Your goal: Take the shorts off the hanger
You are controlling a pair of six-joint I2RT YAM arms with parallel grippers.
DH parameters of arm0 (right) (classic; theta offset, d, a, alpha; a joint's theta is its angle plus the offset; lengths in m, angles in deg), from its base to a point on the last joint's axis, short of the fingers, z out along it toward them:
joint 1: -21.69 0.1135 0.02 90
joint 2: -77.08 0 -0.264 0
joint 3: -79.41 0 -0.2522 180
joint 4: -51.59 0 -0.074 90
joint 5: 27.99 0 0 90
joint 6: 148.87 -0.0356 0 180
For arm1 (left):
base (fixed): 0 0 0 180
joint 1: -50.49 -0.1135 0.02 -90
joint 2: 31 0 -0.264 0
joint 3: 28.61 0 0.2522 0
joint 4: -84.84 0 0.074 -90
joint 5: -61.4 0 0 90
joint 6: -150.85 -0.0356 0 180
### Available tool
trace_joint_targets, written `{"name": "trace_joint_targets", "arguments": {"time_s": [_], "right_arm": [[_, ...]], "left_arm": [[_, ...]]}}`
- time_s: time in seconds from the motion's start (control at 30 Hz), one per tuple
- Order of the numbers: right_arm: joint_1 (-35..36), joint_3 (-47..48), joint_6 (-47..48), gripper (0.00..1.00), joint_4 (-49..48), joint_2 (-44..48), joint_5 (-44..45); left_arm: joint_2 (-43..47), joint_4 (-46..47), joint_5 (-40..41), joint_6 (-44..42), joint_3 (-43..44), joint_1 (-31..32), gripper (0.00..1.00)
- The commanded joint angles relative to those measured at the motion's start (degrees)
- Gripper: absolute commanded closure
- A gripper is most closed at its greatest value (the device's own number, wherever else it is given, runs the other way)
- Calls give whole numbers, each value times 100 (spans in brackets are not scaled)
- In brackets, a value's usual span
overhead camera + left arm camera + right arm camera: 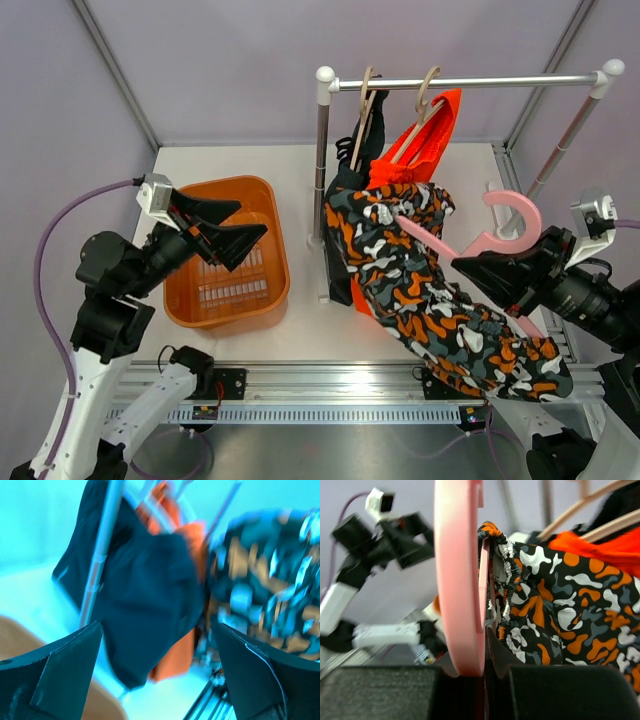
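My right gripper [482,268] is shut on a pink hanger [510,215] held off the rail, low at the right. The camouflage shorts [420,290] hang from that hanger and drape down toward the front edge. In the right wrist view the pink hanger [457,580] is pinched in my right gripper [482,672], with the camouflage waistband [505,565] clipped beside it. Orange shorts [430,140] and navy shorts [345,175] hang on wooden hangers on the rail. My left gripper [235,230] is open over the basket. It faces the navy shorts [145,605] with nothing between its fingers [65,670].
An orange basket [272,290] sits on the table at the left, beneath my left gripper. The rack's rail [470,82] runs across the back, with its upright post [322,160] between the basket and the hanging garments. Walls enclose the table on three sides.
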Motion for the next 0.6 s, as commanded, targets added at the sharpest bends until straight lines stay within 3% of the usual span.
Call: {"name": "trace_joint_targets", "arguments": {"time_s": [0.0, 0.13, 0.3, 0.43, 0.57], "right_arm": [[36, 65, -244, 100, -734, 169, -1435], [44, 57, -692, 100, -1365, 90, -2172], [36, -127, -1264, 100, -2104, -332, -2412], [36, -233, -1230, 100, -2238, -682, -2238], [36, -224, -905, 100, -1825, -859, -1719]], "left_arm": [[-290, 813, -622, 313, 335, 26, 1], [-405, 1183, -816, 409, 336, 26, 1], [-326, 1762, -1264, 453, 143, 35, 1], [-229, 2035, -1643, 498, -51, 35, 1], [148, 1992, -1082, 305, -148, 26, 1]]}}
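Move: The right gripper grips the pink hanger. The camouflage shorts' middle lies about 5 cm to its left, 2 cm ahead and 10 cm below it; the orange shorts hang some 26 cm ahead, 5 cm left and 15 cm lower. From the open left gripper the camouflage shorts are about 30 cm right, 8 cm back and 5 cm lower, the dark shorts roughly 18 cm ahead, 19 cm right, 15 cm down, and the basket 13 cm ahead, 9 cm left, 38 cm down. Swing the hanger's free end towards the left gripper: keep the right grip, draw back about 5 cm, then push forward again, drifting left and up some 4 cm and turning about 20 degrees counter-clockwise. Lift the open left gripper about 4 cm, edging right, then back, fingers tipping up and turning clockwise roughly 10 degrees towards the shorts. ##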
